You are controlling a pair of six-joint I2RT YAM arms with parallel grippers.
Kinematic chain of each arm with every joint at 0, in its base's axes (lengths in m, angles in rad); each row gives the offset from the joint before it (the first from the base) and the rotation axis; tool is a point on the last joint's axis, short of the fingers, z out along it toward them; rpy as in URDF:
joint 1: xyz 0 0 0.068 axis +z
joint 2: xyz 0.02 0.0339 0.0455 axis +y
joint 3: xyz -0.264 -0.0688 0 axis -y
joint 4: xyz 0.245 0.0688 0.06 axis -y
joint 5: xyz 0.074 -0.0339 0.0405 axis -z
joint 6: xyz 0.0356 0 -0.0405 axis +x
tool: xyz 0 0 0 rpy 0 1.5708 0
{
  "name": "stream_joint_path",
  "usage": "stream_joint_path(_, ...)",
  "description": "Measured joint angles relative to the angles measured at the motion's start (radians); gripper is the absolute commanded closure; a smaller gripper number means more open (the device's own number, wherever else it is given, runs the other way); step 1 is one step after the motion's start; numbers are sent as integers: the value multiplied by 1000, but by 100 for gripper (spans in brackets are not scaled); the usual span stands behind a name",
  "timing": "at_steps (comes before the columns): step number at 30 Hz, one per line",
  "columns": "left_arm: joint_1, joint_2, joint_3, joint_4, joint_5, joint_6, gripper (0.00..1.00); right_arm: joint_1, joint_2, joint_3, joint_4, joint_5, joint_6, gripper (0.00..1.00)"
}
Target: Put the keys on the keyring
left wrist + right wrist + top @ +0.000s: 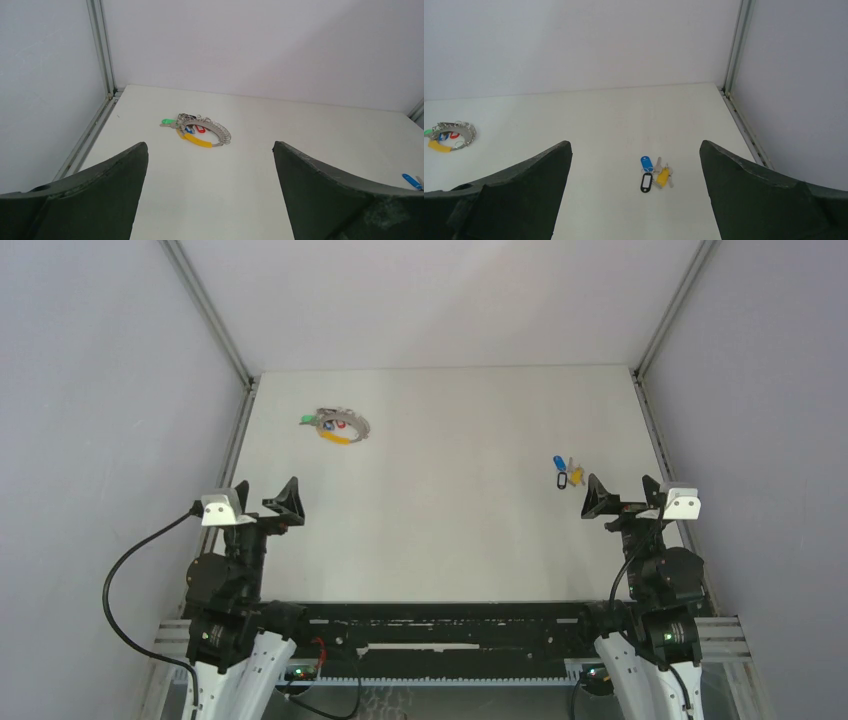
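Note:
The keys lie in a small cluster on the white table at the right, with blue, yellow and black-rimmed tags; the right wrist view shows the keys just ahead of the jaws. My right gripper hovers near them, open and empty, and in its own view the right gripper frames the cluster. The keyring, a grey coil loop with a yellow section and red, green and blue pieces, rests far left. The keyring lies well ahead of my left gripper. My left gripper is open and empty.
Grey walls with aluminium frame posts enclose the table on the left, back and right. A metal rail runs along the right table edge, close to the keys. The arm bases sit along the near edge.

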Motion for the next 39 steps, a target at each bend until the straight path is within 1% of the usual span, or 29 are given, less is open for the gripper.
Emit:
stream_joint_path(13, 0, 3, 0, 5, 2, -1, 0, -5, 6, 0, 0, -1, 0, 0)
stream_joint_path(17, 0, 47, 0, 12, 2, -11, 0, -5, 6, 0, 0, -5, 0, 0)
stream_joint_path(20, 0, 142, 18, 0, 0, -23, 0, -5, 6, 0, 0, -12, 0, 0)
stream_joint_path(23, 0, 272, 71, -17, -2, -54, 0, -5, 4, 0, 0, -17, 1, 0)
stream_joint_path(27, 0, 422, 121, 8, -2, -113, 0, -2, -12, 0, 1, -21, 0, 0)
stream_joint_path(33, 0, 632, 125, 137, 0, -254, 0, 37, -33, 0, 1, -11, -10, 0)
stream_joint_path(37, 11, 835, 132, 275, 10, -385, 0, 58, -41, -1, 1, -3, -16, 0)
stream_joint_path(39, 31, 934, 158, 307, 27, -446, 0, 61, -42, -2, 0, -3, -17, 0)
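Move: The keyring lies practically straight ahead of the left hand, some 37 cm farther out and about 27 cm below it. A green tag lies about 10 cm to the left of the keyring and 2 cm beyond it, and a black tag about 4 cm left and 5 cm beyond it. From the idle right hand the keyring is roughly 36 cm ahead, 55 cm to the left and 26 cm below. After a short stillness, the wide-open left hand sets off and gathers speed forward and down towards the keyring, going about 17 cm out and 10 cm lower, with some 5 cm of drift to its right. On the way the wrist tips the fingers down by roughly 25 degrees and rolls so that the hand's left side drops about 20 degrees; the fingers stay open and nothing is touched yet. ##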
